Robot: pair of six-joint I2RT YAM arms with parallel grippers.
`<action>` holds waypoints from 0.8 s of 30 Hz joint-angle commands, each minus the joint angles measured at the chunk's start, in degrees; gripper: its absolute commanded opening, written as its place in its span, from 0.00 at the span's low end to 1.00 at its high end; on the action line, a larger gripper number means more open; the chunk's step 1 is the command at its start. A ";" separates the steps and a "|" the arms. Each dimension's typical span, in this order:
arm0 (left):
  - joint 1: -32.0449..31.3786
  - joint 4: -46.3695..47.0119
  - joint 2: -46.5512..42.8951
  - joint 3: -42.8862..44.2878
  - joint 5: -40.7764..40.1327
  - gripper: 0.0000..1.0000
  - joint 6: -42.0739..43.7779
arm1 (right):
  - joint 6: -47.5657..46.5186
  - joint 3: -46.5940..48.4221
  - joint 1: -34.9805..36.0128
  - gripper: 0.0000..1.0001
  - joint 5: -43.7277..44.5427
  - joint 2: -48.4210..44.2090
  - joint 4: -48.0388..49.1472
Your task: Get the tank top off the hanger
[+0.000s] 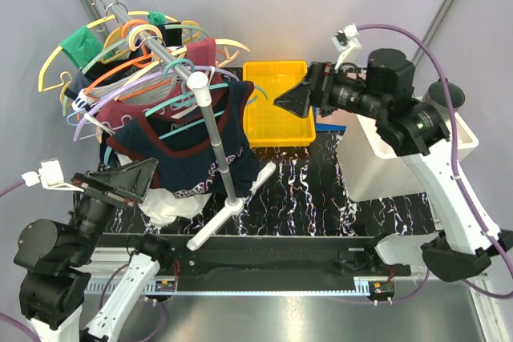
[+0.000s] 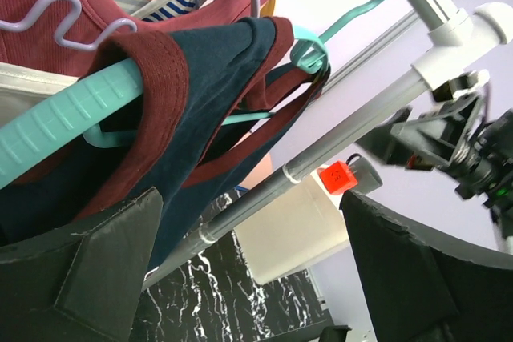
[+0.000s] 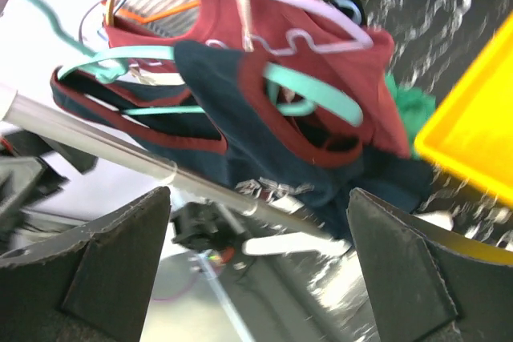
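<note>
The navy tank top (image 1: pixel 180 158) with maroon trim hangs on the teal hanger (image 1: pixel 188 128) at the front of the rack. My left gripper (image 1: pixel 128 180) is open just left of its lower hem, not touching it. In the left wrist view a maroon-edged strap of the tank top (image 2: pixel 208 94) wraps the ribbed teal hanger arm (image 2: pixel 64 118), above my open left gripper (image 2: pixel 250 198). My right gripper (image 1: pixel 292 98) stands open to the right of the rack, apart from the cloth. The right wrist view faces the tank top (image 3: pixel 248 134) and hanger (image 3: pixel 321 95) beyond my empty right gripper (image 3: pixel 258 191).
The rack's grey pole (image 1: pixel 218 138) crosses in front of the tank top. Behind hang a maroon shirt (image 1: pixel 202 52), a green garment (image 1: pixel 84 46) and several lavender, yellow and orange hangers. A yellow bin (image 1: pixel 279 130) and a white bin (image 1: pixel 377 166) stand to the right.
</note>
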 commanded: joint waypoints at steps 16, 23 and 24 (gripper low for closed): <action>-0.31 -4.55 6.80 3.53 7.35 0.98 7.78 | -50.54 8.32 11.00 0.81 -7.94 10.73 19.45; -0.31 -4.64 8.64 5.02 8.49 0.97 8.93 | -53.80 12.46 11.44 0.75 -13.74 16.62 22.34; -0.31 -4.72 8.91 5.03 9.01 0.97 9.02 | -53.80 13.86 11.44 0.73 -14.88 17.33 22.26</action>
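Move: The tank top's right shoulder strap, draped over its teal hanger's end, lies about 13 cm left of the right hand, 4 cm ahead and a couple of centimetres lower. The rack pole is some 16 cm left and 7 cm back of that hand, the lilac hanger roughly 14 cm left and 8 cm ahead. For the left hand, the left strap sits about 9 cm ahead, 4 cm left and slightly above, the pole 13 cm ahead and 15 cm right. The tank top's right strap is what the right hand heads for, going about 10 cm left with a little forward and up. It rolls some 60 degrees about its fingers until they lie one ahead of the other and point left at the strap, their gap narrowing by a quarter. The open left hand sinks nearly 3 cm and shifts 2 cm right beside the left strap. ##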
